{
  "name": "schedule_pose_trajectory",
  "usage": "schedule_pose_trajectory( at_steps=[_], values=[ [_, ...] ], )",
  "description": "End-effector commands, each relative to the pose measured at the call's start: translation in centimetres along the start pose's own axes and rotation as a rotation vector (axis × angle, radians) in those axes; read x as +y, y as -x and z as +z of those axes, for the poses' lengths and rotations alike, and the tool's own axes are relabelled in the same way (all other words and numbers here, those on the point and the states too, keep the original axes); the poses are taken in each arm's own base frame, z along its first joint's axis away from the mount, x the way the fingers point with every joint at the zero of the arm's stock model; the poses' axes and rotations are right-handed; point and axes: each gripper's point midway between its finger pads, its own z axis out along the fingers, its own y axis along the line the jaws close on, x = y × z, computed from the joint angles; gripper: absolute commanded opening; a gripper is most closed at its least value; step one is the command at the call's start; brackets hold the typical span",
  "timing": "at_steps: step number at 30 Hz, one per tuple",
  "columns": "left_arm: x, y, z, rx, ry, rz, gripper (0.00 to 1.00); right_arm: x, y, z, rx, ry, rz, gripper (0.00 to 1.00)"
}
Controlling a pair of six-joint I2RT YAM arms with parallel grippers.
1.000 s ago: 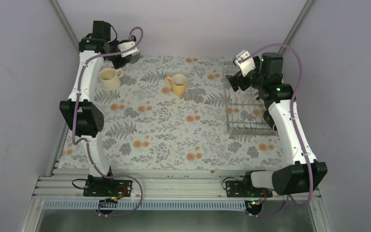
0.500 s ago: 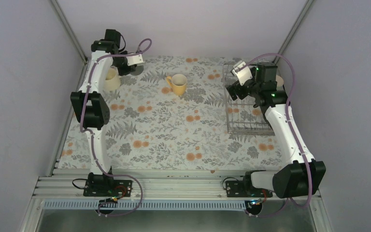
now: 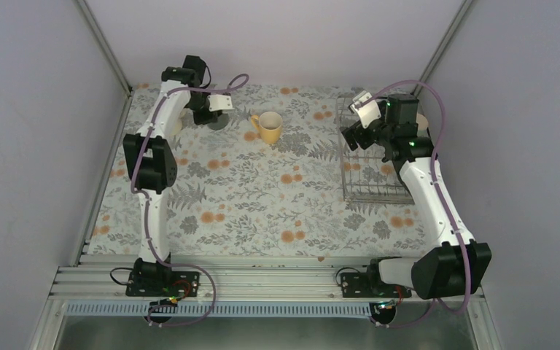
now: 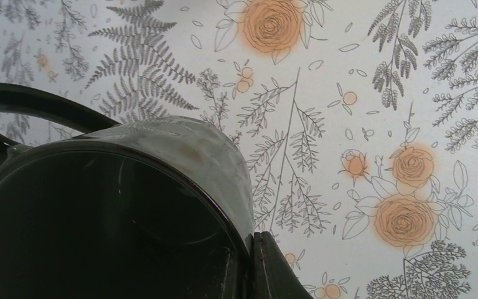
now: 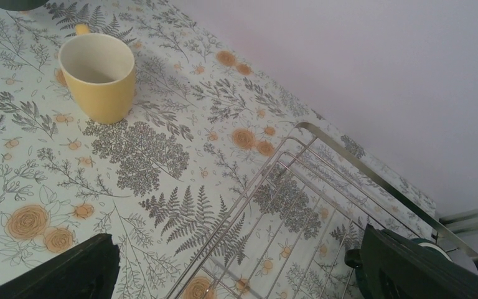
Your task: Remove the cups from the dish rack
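My left gripper (image 3: 214, 113) is shut on the rim wall of a dark grey cup (image 4: 99, 218), one finger inside and one finger (image 4: 277, 271) outside. It holds that cup (image 3: 216, 124) over the far left of the table, left of the yellow cup (image 3: 268, 125). The yellow cup (image 5: 96, 75) stands upright on the cloth. A cream cup (image 3: 178, 125) is mostly hidden behind the left arm. My right gripper (image 3: 364, 135) hangs open over the far left corner of the wire dish rack (image 3: 375, 171), with nothing between its fingers (image 5: 68, 268). Rack wires (image 5: 323, 180) show below.
A floral cloth (image 3: 248, 197) covers the table. Grey walls close in on the left, back and right. A dark rounded thing (image 5: 439, 249) shows just behind my right finger at the rack's rim; I cannot tell what it is.
The left arm has swung right, carrying the dark grey cup from beside the cream cup toward the yellow cup. The right gripper dropped slightly toward the rack, then stayed still.
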Motion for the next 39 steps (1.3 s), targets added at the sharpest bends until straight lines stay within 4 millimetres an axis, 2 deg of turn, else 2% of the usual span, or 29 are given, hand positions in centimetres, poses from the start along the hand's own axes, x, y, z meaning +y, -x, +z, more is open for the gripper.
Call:
schedule_pose_trajectory(
  at_steps=[1,16,18,21,22,29,31,33,37,39],
  values=[
    [0.0,-0.8,0.9,0.041,-0.010,0.014,0.02,-0.5,0.0,-0.2,-0.013,-0.023,0.013,1.00],
    [0.6,-1.8,3.2,0.106,0.019,0.001,0.03,-0.4,-0.1,-0.2,-0.013,-0.013,0.014,1.00],
    [1.2,-1.4,2.9,0.097,0.044,-0.008,0.11,-0.6,-0.3,-0.1,-0.004,-0.026,0.014,1.00],
    [1.4,-1.0,2.4,0.093,0.060,-0.011,0.31,-1.3,-0.8,0.2,0.023,-0.055,0.022,1.00],
    [1.3,-1.0,2.3,0.093,0.053,-0.011,0.35,-1.6,-0.8,0.2,0.033,-0.064,0.028,1.00],
    [1.3,-0.6,1.2,0.088,0.059,-0.011,0.38,-3.7,-0.9,0.1,0.071,-0.123,0.052,1.00],
    [1.7,-0.2,0.2,0.081,0.081,-0.017,0.40,-5.3,-1.4,0.2,0.106,-0.187,0.071,1.00],
    [1.9,0.9,-1.6,0.054,0.107,-0.020,0.52,-8.0,-2.9,0.2,0.164,-0.269,0.118,1.00],
    [2.1,4.2,-6.7,-0.045,0.200,0.004,0.73,-12.6,-5.4,0.3,0.248,-0.270,0.224,1.00],
    [1.9,6.4,-9.8,-0.115,0.265,0.019,0.77,-14.0,-6.3,0.4,0.276,-0.243,0.244,1.00]
  ],
)
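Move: My left hand already holds the grey cup by its rim; its landing spot is bare table about 13 cm below, some 2 cm ahead and 2 cm right. The cream cup stands about 14 cm left of that spot, the yellow cup some 17 cm right of it and 2 cm nearer me. From my empty right hand the rack's green cup lies about 13 cm ahead, 16 cm right and 22 cm down; the patterned cup is 8 cm nearer me than the green one. I lower the grey cup with my left hand about 5 cm onto the table between the cream and yellow cups, open my fingers wide to let go of its rim, then lift off some 6 cm straight up. Only as the left hand lets go does my open right hand set off level above the rack, about 10 cm right and 5 cm forward towards the green and patterned cups, turning some 20 degrees clockwise. ##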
